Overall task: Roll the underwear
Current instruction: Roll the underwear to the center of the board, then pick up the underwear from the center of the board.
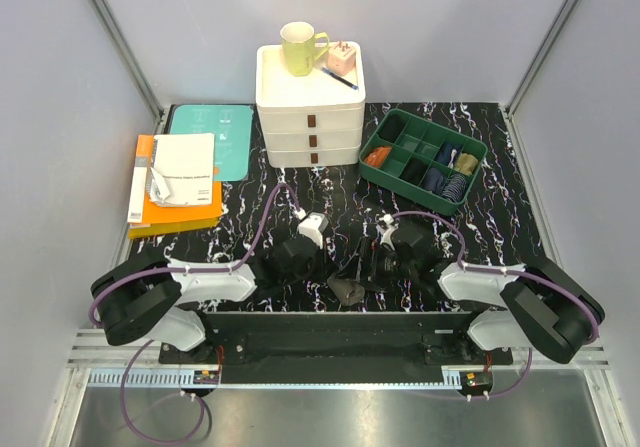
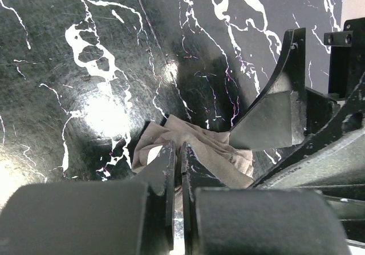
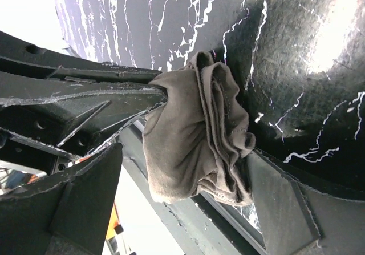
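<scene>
The underwear (image 1: pixel 347 289) is a bunched olive-brown cloth near the table's front edge, between my two grippers. In the left wrist view the underwear (image 2: pixel 214 146) lies crumpled right behind my left gripper (image 2: pixel 178 148), whose jaws are shut and pinch a fold of it. In the right wrist view the underwear (image 3: pixel 197 135) hangs as a layered bundle from the left gripper's tip. My right gripper (image 3: pixel 185 155) stands open around it, one finger on each side; whether they touch the cloth I cannot tell. From above, the left gripper (image 1: pixel 330 275) and right gripper (image 1: pixel 375 267) meet at the cloth.
A white drawer unit (image 1: pixel 310 117) carrying a mug (image 1: pixel 298 47) stands at the back. A green divided tray (image 1: pixel 471 150) with sock bundles is at the back right. Books and papers (image 1: pixel 175 182) lie on the left. The front rail (image 1: pixel 340 319) runs just below the cloth.
</scene>
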### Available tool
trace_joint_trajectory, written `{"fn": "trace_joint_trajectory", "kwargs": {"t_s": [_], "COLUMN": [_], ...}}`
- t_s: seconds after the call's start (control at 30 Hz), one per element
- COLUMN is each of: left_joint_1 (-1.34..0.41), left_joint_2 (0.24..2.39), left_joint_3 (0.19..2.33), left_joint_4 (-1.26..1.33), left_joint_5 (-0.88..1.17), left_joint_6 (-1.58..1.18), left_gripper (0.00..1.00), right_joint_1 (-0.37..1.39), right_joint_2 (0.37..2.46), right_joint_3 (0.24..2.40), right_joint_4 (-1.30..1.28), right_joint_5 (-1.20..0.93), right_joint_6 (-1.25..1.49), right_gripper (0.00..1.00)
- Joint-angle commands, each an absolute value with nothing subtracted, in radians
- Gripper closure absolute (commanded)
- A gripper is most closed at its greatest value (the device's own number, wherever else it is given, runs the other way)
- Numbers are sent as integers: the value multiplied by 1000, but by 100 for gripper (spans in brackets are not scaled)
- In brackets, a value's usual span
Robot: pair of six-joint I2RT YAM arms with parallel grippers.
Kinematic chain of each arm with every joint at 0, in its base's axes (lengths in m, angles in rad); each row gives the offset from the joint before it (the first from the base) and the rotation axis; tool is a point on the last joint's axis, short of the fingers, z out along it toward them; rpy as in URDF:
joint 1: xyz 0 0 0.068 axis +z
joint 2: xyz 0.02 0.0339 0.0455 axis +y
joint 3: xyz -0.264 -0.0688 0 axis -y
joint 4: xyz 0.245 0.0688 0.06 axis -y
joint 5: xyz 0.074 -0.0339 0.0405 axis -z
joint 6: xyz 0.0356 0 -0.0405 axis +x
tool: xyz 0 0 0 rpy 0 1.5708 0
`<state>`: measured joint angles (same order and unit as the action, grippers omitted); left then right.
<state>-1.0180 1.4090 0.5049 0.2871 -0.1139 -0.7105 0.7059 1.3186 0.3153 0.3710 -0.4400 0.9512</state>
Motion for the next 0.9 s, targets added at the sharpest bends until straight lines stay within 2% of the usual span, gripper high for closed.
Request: {"fn": "trace_joint_trajectory", "kwargs": {"t_s": [0.0, 0.27, 0.57, 0.63, 0.67, 0.7, 0.77, 0.8, 0.87], "left_joint_1": [-1034, -1045, -1045, -1045, -1045, -1045, -1046, -1043, -1045], "left_joint_2": [1417, 1434, 1447, 1445, 1445, 1445, 1444, 1445, 1447], "left_joint_3": [518, 531, 543, 543, 543, 545, 545, 546, 554], "left_joint_4": [195, 192, 189, 187, 186, 186, 184, 183, 175], "left_joint_5": [-129, -130, -130, -130, -132, -130, -129, -129, -130], "left_joint_6": [-689, -701, -703, -703, -703, -703, -703, -704, -704], "left_gripper": [100, 100, 100, 100, 100, 100, 100, 100, 100], "right_joint_1": [707, 713, 750, 761, 762, 764, 764, 764, 765], "right_joint_2": [1328, 1350, 1431, 1439, 1445, 1447, 1450, 1447, 1447], "right_joint_3": [374, 452, 505, 508, 509, 509, 515, 518, 528], "right_joint_4": [283, 158, 140, 140, 137, 132, 118, 109, 89], "right_joint_5": [-446, -448, -471, -468, -466, -465, -460, -456, -454], "right_joint_6": [879, 778, 738, 738, 738, 738, 732, 729, 721], "right_gripper": [7, 11, 18, 22, 27, 37, 45, 53, 60]}}
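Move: The rolled underwear sits just beyond my open right fingers, its middle about 3 cm to the left and 1 cm back, roughly 1 cm lower. My closed left fingers already hold its far left side, so its middle is some 3 cm right of my left hand, 3 cm back and about 1 cm down. From my right hand, the green organizer is roughly 27 cm ahead and 13 cm right, and the white drawers about 33 cm ahead and 11 cm left. I keep the left fingers shut on the underwear and hold that hand almost still. My right hand, after a slight turn counter-clockwise, about 10 degrees, eases down and left into the roll by about 1 cm each, its left side tipping lower, and the wide-open fingers close to around half, squeezing the rolled cloth between them. ##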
